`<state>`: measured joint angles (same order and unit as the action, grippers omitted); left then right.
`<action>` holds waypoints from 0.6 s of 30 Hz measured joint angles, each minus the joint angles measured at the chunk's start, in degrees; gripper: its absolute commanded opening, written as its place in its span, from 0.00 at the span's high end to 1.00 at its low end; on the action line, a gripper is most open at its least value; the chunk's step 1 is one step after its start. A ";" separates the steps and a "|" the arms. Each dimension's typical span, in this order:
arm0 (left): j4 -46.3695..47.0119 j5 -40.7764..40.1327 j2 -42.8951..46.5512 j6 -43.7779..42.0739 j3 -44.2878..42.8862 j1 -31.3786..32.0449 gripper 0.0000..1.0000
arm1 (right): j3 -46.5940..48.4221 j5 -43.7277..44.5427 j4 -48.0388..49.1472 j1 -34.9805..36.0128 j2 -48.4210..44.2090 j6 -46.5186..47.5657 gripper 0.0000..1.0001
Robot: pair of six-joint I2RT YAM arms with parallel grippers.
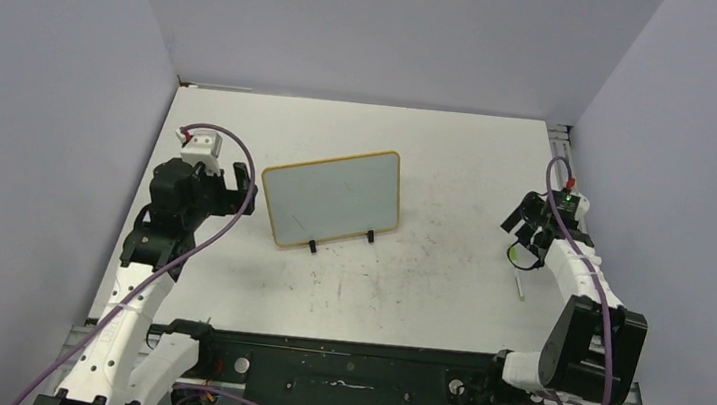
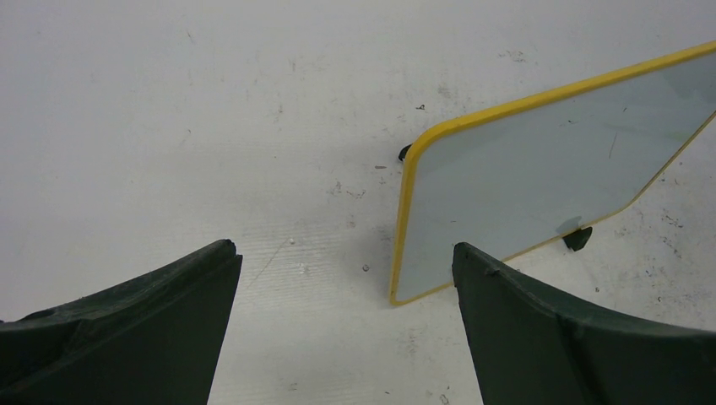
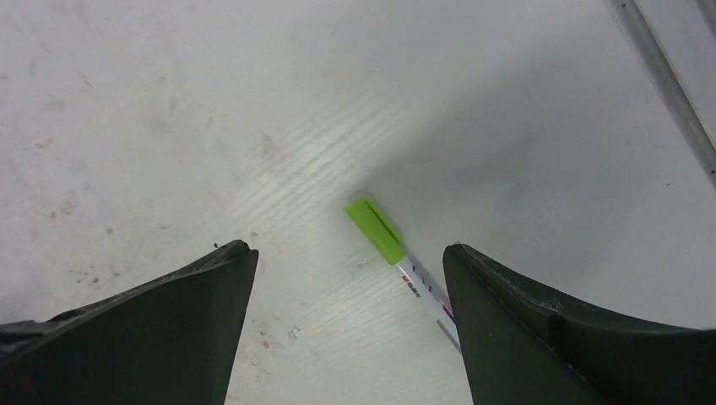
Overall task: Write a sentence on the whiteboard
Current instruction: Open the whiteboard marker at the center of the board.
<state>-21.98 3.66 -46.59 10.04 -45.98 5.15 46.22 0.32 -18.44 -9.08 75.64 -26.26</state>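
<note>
The whiteboard (image 1: 335, 198), yellow-framed on small black feet, stands tilted at the table's middle. Its lower left corner shows in the left wrist view (image 2: 540, 169). No sentence shows on its pale surface, only a few faint streaks. My left gripper (image 1: 243, 192) hovers open just left of the board, its jaws (image 2: 344, 247) empty over bare table. My right gripper (image 1: 523, 242) is open at the right, low over a marker (image 3: 397, 251) with a green cap and white barrel. The marker lies flat between the fingers, close to the right one, and partly shows in the top view (image 1: 519, 280).
A white table stained with old marks (image 1: 408, 268) fills the space, with grey walls on three sides. A metal rail (image 1: 562, 143) runs along the right edge, seen in the right wrist view (image 3: 667, 84). The arm bases and a black bar (image 1: 347, 372) sit at the near edge.
</note>
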 measured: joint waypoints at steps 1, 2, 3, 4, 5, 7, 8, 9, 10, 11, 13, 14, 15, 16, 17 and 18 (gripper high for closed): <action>-0.04 -0.28 -0.02 -0.04 0.00 0.26 0.04 | -0.46 -0.72 -0.04 -1.46 1.22 -0.15 0.17; -0.11 -0.57 -0.02 -0.07 0.00 0.55 0.04 | -0.90 -1.36 -0.04 -2.40 2.43 -0.20 0.17; -0.15 -0.85 -0.02 -0.07 0.00 0.87 0.04 | -1.27 -1.97 -0.07 -2.97 3.56 -0.22 0.17; -0.20 -1.09 -0.04 -0.11 0.00 1.27 0.04 | -1.64 -2.40 -0.09 -3.23 4.55 -0.20 0.17; -0.33 -1.49 -0.04 -0.15 0.00 1.68 0.04 | -2.01 -2.75 -0.17 -3.28 5.22 -0.20 0.17; -0.70 -2.25 -0.04 -0.22 0.00 2.45 0.04 | -2.38 -2.84 -0.72 -3.28 6.01 -0.17 0.17; -0.90 -2.64 -0.04 -0.24 0.00 2.80 0.04 | -2.51 -2.84 -0.72 -3.28 6.25 -0.17 0.17; -1.09 -3.04 -0.04 -0.24 0.00 3.10 0.04 | -2.54 -2.82 -0.74 -3.28 6.51 -0.17 0.18; -1.25 -3.39 -0.04 -0.26 0.00 3.32 0.04 | -2.56 -2.84 -0.72 -3.26 6.91 -0.17 0.18; -1.38 -3.61 -0.04 -0.26 0.00 3.52 0.04 | -2.56 -2.82 -0.72 -3.28 7.37 -0.17 0.18; -1.46 -3.98 -0.04 -0.26 0.00 3.85 0.04 | -2.62 -2.78 -0.72 -3.32 8.31 -0.15 0.18; -1.49 -4.15 -0.04 -0.26 0.00 4.04 0.04 | -2.69 -2.75 -0.76 -3.32 8.63 -0.13 0.18; -1.49 -4.39 -0.04 -0.26 0.00 4.26 0.04 | -2.82 -2.75 -0.76 -3.32 8.79 -0.11 0.20; -1.51 -4.59 -0.04 -0.26 0.00 4.44 0.04 | -2.97 -2.75 -0.83 -3.32 8.79 -0.07 0.21; -1.51 -4.76 -0.04 -0.26 0.00 4.61 0.04 | -3.08 -2.73 -0.94 -3.32 8.79 0.02 0.21; -1.55 -4.92 -0.02 -0.26 0.00 4.70 0.04 | -3.13 -2.69 -0.94 -3.32 8.81 0.07 0.23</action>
<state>-23.53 -1.26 -46.61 9.78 -45.98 9.85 43.09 -2.37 -19.38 -12.40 84.44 -26.20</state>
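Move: The marker lies flat on the table, green cap pointing forward, its middle some 11 cm below the right hand, about 3 cm to its right and 2 cm back. The whiteboard stands well away, roughly 38 cm to the right hand's left and 4 cm farther out, about 6 cm lower. From the left hand, the marker is some 63 cm to the right, about level fore and aft and 24 cm below. Lower the open right gripper about 7 cm towards the marker while drawing it back some 3 cm, quickly at first and then easing off. Tip the fingers about 10 degrees more steeply down and keep them open, stopping short of the marker. ##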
